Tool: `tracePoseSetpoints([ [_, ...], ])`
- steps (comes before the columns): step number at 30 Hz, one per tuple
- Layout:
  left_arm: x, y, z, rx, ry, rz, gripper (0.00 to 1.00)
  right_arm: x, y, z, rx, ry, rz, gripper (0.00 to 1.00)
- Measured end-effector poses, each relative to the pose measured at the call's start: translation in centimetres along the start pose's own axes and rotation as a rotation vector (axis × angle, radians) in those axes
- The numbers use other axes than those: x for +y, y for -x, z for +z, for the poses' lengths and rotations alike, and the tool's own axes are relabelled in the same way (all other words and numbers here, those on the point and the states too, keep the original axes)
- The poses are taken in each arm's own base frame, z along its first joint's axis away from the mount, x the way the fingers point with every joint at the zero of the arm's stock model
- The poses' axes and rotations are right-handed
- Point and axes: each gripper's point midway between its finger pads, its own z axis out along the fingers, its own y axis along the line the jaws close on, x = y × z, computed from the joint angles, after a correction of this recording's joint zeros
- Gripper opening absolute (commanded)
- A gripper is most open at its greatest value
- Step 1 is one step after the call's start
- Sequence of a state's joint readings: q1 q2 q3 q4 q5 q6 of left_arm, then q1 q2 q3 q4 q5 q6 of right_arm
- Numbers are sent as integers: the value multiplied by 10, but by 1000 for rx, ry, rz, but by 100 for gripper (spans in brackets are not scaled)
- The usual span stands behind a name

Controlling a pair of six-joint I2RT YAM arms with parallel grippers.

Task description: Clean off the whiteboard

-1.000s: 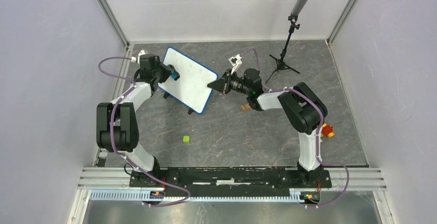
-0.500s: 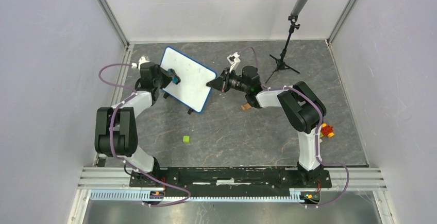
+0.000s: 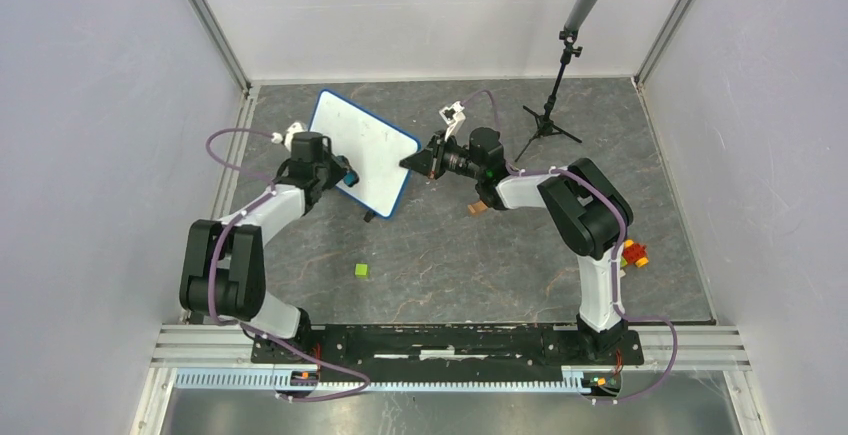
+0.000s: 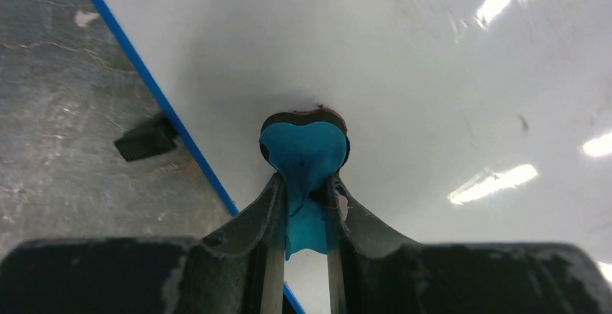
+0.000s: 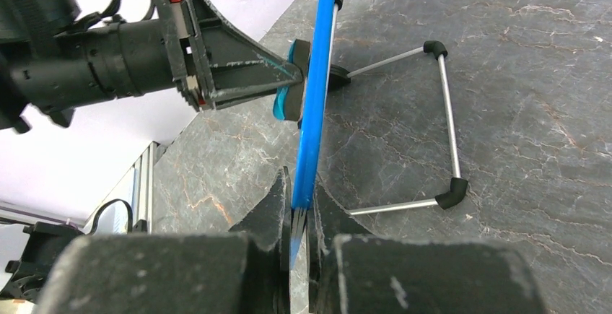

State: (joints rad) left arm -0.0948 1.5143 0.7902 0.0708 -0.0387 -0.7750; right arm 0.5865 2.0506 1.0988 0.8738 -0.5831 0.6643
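The whiteboard [image 3: 365, 145], white with a thin blue frame, stands tilted at the back middle of the table. My left gripper [image 3: 345, 173] is shut on a blue eraser [image 4: 304, 146] and presses it against the white face [image 4: 433, 54] near the board's lower left edge. My right gripper [image 3: 408, 163] is shut on the board's blue right edge [image 5: 317, 76]; in the right wrist view that edge runs between its fingertips [image 5: 300, 200]. In the same view the left gripper [image 5: 289, 76] and the eraser [image 5: 287, 103] show side-on. Only faint specks mark the visible face.
A microphone on a tripod [image 3: 562, 65] stands at the back right. A small green cube [image 3: 361, 270] lies in front of the board. A red and yellow toy [image 3: 634, 253] sits by the right arm. The board's wire stand [image 5: 447, 119] rests behind it.
My left gripper has slid the eraser down the board's face toward its near lower edge. The board and the right gripper have shifted only slightly.
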Motion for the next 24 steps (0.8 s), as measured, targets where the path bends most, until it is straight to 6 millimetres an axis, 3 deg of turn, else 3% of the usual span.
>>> tracePoseSetpoints([
  [10, -69, -37, -29, 38, -22, 246, 29, -1, 0, -2, -1, -6, 0, 0],
  [14, -86, -52, -40, 56, -70, 276, 30, 0, 0, -2, 0, -4, 0, 0],
  [19, -76, -61, -44, 47, -93, 271, 31, 1, -1, -2, 2, 2, -4, 0],
  [22, -52, -67, -42, 63, -82, 245, 31, 1, 0, -2, 2, 3, -8, 0],
  [24, -26, -69, -38, 85, -54, 211, 31, 2, 0, -2, 1, 3, -10, 0],
])
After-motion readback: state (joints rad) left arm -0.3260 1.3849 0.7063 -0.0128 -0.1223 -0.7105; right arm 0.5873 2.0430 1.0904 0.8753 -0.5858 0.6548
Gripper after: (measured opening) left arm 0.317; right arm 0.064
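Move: Around 11 cm to the right of the left hand, which already holds the eraser at the board's near face, and about 9 cm back and 4 cm lower, lies the whiteboard's lower right corner. The board's middle is about 3 cm ahead, 5 right and 3 up; the green block is some 20 cm back, 5 right, 8 down. From the right hand, that corner is about 11 cm back, 5 left and 7 below. Sweeping the held eraser rightward across the board, the left hand first goes about 10 cm right while rising some 4 cm and easing back. It then turns back left about 3 cm, drawing down and back towards the lower right corner, the wrist ending roughly 10 degrees clockwise. The right hand stays put, still pinching the board's right edge. ##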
